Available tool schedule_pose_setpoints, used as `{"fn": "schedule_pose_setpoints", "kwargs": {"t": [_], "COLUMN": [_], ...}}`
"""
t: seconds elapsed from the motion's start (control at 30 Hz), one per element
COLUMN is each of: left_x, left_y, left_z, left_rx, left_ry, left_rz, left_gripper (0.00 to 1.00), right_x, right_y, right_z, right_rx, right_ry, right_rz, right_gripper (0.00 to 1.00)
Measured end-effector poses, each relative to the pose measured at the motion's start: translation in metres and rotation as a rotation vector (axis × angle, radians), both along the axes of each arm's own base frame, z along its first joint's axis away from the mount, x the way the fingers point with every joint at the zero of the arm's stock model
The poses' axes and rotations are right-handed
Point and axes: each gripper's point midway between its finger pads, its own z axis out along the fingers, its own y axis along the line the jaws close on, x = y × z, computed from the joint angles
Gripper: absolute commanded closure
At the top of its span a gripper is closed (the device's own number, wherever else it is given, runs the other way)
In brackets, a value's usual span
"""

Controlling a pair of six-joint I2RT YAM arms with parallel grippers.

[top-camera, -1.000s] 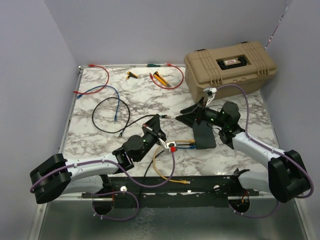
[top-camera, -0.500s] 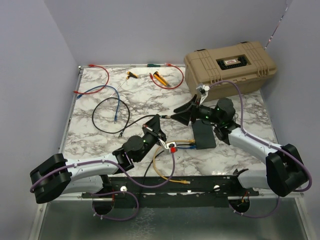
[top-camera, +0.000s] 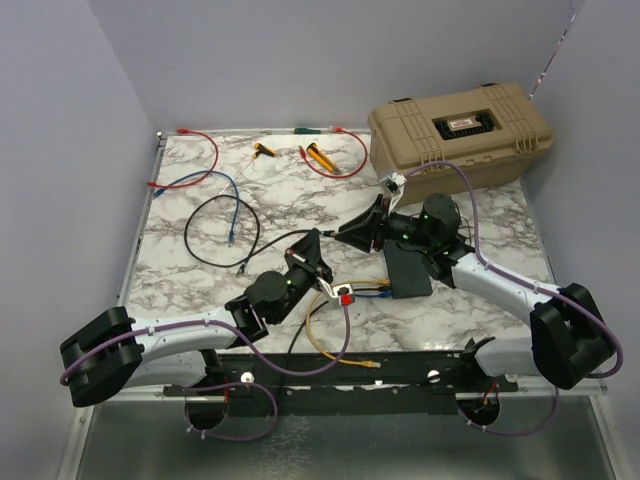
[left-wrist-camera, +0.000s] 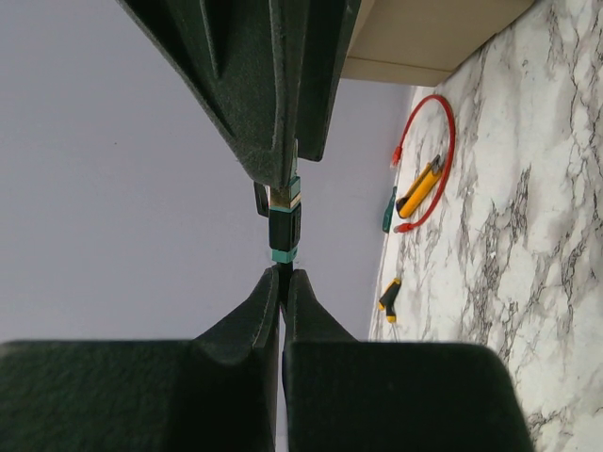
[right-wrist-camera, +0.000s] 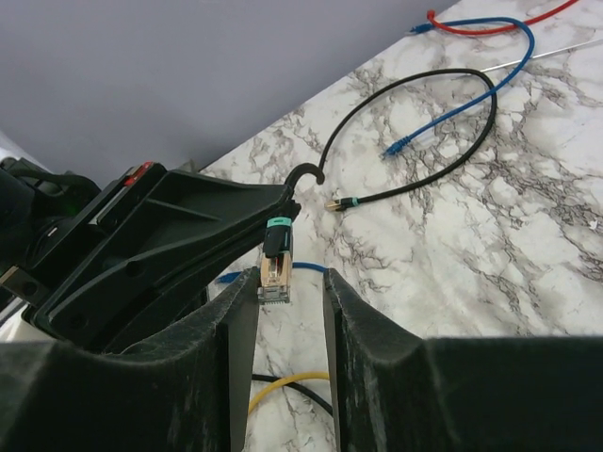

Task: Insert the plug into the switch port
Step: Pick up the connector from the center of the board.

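Note:
My left gripper (top-camera: 318, 240) is shut on a thin black cable just behind its plug (left-wrist-camera: 285, 229), a clear connector with a black boot and teal band. The left fingertips (left-wrist-camera: 268, 287) pinch the cable and the plug pokes out past them. My right gripper (top-camera: 345, 232) has come up against it. In the right wrist view the plug (right-wrist-camera: 275, 268) sits between my right gripper (right-wrist-camera: 287, 282) jaws, against one finger (right-wrist-camera: 240, 315), with a gap to the other. The switch (top-camera: 408, 268), a flat dark box, lies on the marble under my right arm. Its ports do not show.
A big tan case (top-camera: 460, 125) stands at the back right. Red cables (top-camera: 335, 160), a blue cable (top-camera: 228, 200), a black cable loop (top-camera: 215, 235) and orange-handled tools (top-camera: 320, 155) lie across the far table. A yellow cable (top-camera: 325, 345) lies near the front edge.
My right arm has swung left from over the switch to the left gripper, and its jaws have narrowed around the plug. The left arm has held still.

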Motion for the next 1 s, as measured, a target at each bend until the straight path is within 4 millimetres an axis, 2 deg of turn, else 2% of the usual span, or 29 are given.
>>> {"fn": "schedule_pose_setpoints", "kwargs": {"t": [0.17,0.27,0.3,0.33,0.53,0.63,0.67,0.77,1.0], "left_x": [0.000,0.000,0.000,0.000,0.000,0.000,0.000,0.001,-0.003], "left_y": [0.000,0.000,0.000,0.000,0.000,-0.001,-0.002,-0.005,-0.025], "left_z": [0.000,0.000,-0.001,-0.001,-0.009,-0.012,-0.009,0.002,0.039], "left_rx": [0.001,0.001,0.001,0.002,0.014,0.000,-0.016,-0.070,-0.209], "left_ry": [0.000,0.001,0.002,0.002,0.036,0.080,0.093,0.146,0.326], "left_rz": [0.000,0.000,0.002,0.001,0.001,0.001,0.000,0.000,-0.064], "left_gripper": [1.00,1.00,0.99,0.95,0.45,0.23,0.19,0.14,0.11], "right_x": [-0.001,-0.001,-0.001,-0.001,0.002,0.005,0.006,0.008,0.009], "right_y": [0.002,0.002,0.002,0.002,0.001,0.000,-0.001,-0.003,-0.008], "right_z": [-0.004,-0.004,-0.004,-0.004,-0.010,-0.014,-0.015,-0.018,-0.015], "right_rx": [-0.013,-0.015,-0.016,-0.017,-0.044,-0.063,-0.069,-0.090,-0.120], "right_ry": [-0.002,-0.006,-0.009,-0.011,-0.034,-0.047,-0.052,-0.069,-0.150], "right_rz": [0.003,0.006,0.005,0.005,-0.007,-0.019,-0.023,-0.037,-0.046], "right_gripper": [0.81,0.97,0.98,0.99,0.99,0.99,0.99,0.99,0.99]}}
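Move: The connector, the black cable's plug, sits almost between the right hand's parted fingertips, about 1 cm to their left and level with them. From the left hand, shut on the cable just behind it, the plug is some 3 cm right and 1 cm ahead. The black switch lies around 15 cm right of the right hand and 1 cm ahead, with the yellow plug at its left side about 9 cm right and 2 cm back, both some 22 cm below. The black cable's plug, still held by the left hand, gets pinched as the right fingers close on it, the right hand nearly still. Then the left fingers open wide and let go of the cable; that hand dips slightly, then lifts away, ending about 4 cm higher and 2.5 cm to the right, tipping down some 20 degrees. The right hand keeps its grip and sinks about 2 cm, tilting slightly. ##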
